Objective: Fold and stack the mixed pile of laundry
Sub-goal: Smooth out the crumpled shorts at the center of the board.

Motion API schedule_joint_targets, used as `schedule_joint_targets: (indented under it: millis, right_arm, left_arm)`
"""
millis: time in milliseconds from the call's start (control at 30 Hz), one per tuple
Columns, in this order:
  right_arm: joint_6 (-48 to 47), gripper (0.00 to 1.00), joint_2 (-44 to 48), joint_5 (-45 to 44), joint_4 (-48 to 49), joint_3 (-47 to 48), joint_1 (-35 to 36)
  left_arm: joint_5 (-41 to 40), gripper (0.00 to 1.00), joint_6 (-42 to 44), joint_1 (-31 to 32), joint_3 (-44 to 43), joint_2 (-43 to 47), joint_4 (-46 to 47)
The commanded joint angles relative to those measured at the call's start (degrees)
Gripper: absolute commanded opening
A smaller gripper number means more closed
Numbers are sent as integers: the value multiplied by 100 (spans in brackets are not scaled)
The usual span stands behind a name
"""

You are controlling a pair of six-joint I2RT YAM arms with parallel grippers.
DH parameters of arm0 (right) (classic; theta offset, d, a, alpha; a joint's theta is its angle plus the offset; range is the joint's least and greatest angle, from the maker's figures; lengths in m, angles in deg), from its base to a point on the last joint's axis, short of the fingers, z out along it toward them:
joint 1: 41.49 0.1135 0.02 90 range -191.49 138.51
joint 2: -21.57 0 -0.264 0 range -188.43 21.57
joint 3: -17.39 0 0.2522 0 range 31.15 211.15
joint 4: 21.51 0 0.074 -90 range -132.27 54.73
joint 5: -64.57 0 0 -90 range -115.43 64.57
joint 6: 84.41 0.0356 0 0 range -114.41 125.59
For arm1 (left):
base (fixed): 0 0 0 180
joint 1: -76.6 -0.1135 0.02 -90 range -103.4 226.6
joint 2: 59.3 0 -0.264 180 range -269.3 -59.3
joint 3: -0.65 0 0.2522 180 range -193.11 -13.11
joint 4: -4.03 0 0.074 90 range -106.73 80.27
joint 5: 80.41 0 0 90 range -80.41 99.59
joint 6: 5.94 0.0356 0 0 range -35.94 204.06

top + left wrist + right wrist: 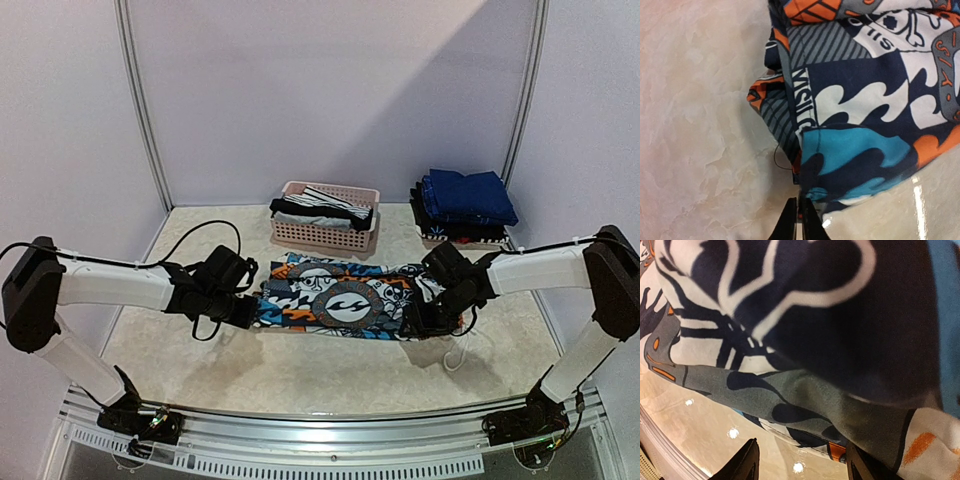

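Observation:
An orange-blue-black-white patterned garment (340, 297) from the mixed laundry pile lies folded into a wide strip mid-table. At its left end my left gripper (250, 312) is shut, and in the left wrist view the gripper (800, 220) pinches the hem of the garment (865, 110) at its near corner. My right gripper (425, 322) is at the strip's right end. Seen from the right wrist, the right gripper (805, 465) stands open just off the edge of the garment (805, 390). The cloth drapes over its right finger (865, 465), with bare table between the fingers.
A pale pink slatted basket (300, 232) at the back centre holds black-and-white striped pieces (325, 205). A stack of folded navy and dark garments (465, 205) sits at the back right. White walls close in the table on three sides.

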Motion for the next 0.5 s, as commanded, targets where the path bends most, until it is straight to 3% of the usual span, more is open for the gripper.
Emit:
schedule_joint_targets:
  millis: [0,267,467]
  right_arm:
    - [-62,60,219,85,-124,-32,7]
    - [-166,62,672,356,-90,217,3]
    - [-176,65,1142,-123,-246,368,-30]
  left_arm:
    - [-59,9,39,-88,19,-32,-47]
    - [-63,42,190,41,40,552,51]
    - [-237,46,511,329,-127,826,130]
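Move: The near left corner of the shorts is between the left fingertips, held just above the board; the middle of the shorts lies about 19 cm to that hand's right and 5 cm farther out, and the basket some 30 cm ahead and 13 cm to the right. The right hand's parted fingertips are down at the near edge of the shorts. From this hand, the white drawstring lies about 9 cm to the right and 6 cm back. The left hand, keeping its place at first, opens its shut fingers to about half and lets go of the near left corner of the shorts, then rises straight up about 4 cm with hardly any sideways drift. The right hand meanwhile lifts about 5 cm off the near edge of the shorts, drifting roughly 1 cm to the left, its fingers still parted and holding nothing. ##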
